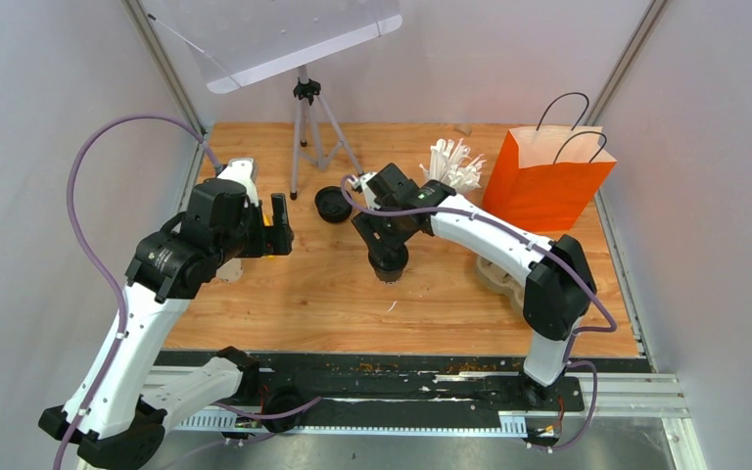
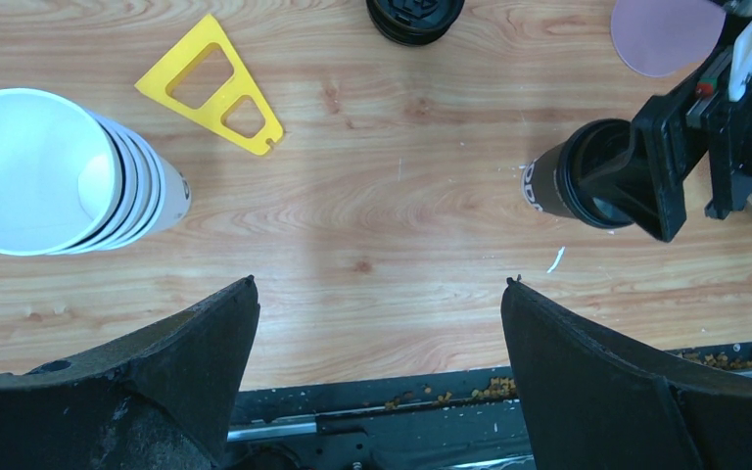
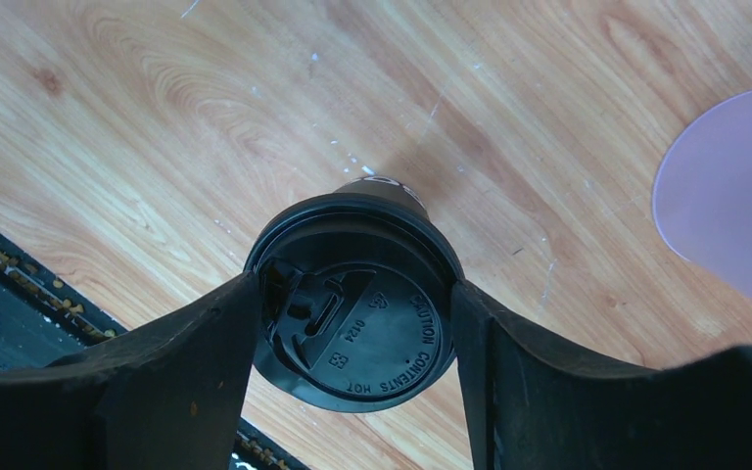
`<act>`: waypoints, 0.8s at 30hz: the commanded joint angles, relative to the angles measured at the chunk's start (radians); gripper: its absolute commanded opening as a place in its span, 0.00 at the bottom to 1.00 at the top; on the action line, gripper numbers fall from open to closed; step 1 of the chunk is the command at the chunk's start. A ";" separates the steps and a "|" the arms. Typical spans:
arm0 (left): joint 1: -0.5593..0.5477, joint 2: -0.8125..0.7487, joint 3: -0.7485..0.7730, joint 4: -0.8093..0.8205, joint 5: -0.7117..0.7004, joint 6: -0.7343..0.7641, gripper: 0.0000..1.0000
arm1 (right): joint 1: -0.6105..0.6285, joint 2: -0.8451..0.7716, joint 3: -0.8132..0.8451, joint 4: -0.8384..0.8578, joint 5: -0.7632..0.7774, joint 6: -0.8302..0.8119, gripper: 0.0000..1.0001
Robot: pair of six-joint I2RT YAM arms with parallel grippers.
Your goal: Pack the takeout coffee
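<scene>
A takeout coffee cup (image 1: 388, 264) with a round black lid (image 3: 372, 333) stands upright mid-table. My right gripper (image 3: 352, 323) comes down over it, with its fingers part open just above the lid. The left wrist view shows the same cup (image 2: 548, 186) from the side, with the right fingers (image 2: 661, 176) just above its top. My left gripper (image 2: 380, 284) hovers wide open over bare wood on the left, holding nothing. A stack of white lidless cups (image 2: 49, 171) lies beside it.
A loose black lid (image 1: 333, 204) lies behind the cup. An orange paper bag (image 1: 546, 181) stands at the back right, white straws (image 1: 453, 164) beside it. A brown pulp tray (image 1: 499, 274) sits under the right arm. A yellow triangle (image 2: 211, 88) and a tripod (image 1: 305, 127) are at the left back.
</scene>
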 commanded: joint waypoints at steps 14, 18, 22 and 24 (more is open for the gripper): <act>-0.002 -0.006 0.011 0.025 -0.021 0.009 1.00 | -0.046 -0.019 0.052 0.022 -0.057 -0.037 1.00; -0.002 -0.001 0.013 0.026 -0.018 0.012 1.00 | -0.046 -0.017 0.052 0.010 -0.010 -0.037 1.00; -0.002 -0.005 0.012 0.023 -0.016 0.012 1.00 | -0.047 -0.018 0.042 0.009 0.010 -0.037 1.00; -0.002 -0.006 0.013 0.019 -0.016 0.014 1.00 | -0.046 -0.017 0.037 0.010 0.013 -0.038 1.00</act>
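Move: The lidded cup stands in the right hand's grip, its middle about 5 cm straight below the hand point. From the right hand, the black lids lie some 18 cm ahead and 13 cm left, and the pink straw cup about 13 cm ahead and 13 cm right. The cup tray is 28 cm to its right and about 2 cm back. From the left hand, the lidded cup is roughly 7 cm ahead, 22 cm right and 21 cm down. The lidded cup, still pinched around its lid by the right fingers, is shifted quickly forward about 2 cm, away from the table's near edge. As the hand rises some 1 cm, its fingers spread wide and let go of the lid; the open hand then stays close around the lid, hardly moving. ##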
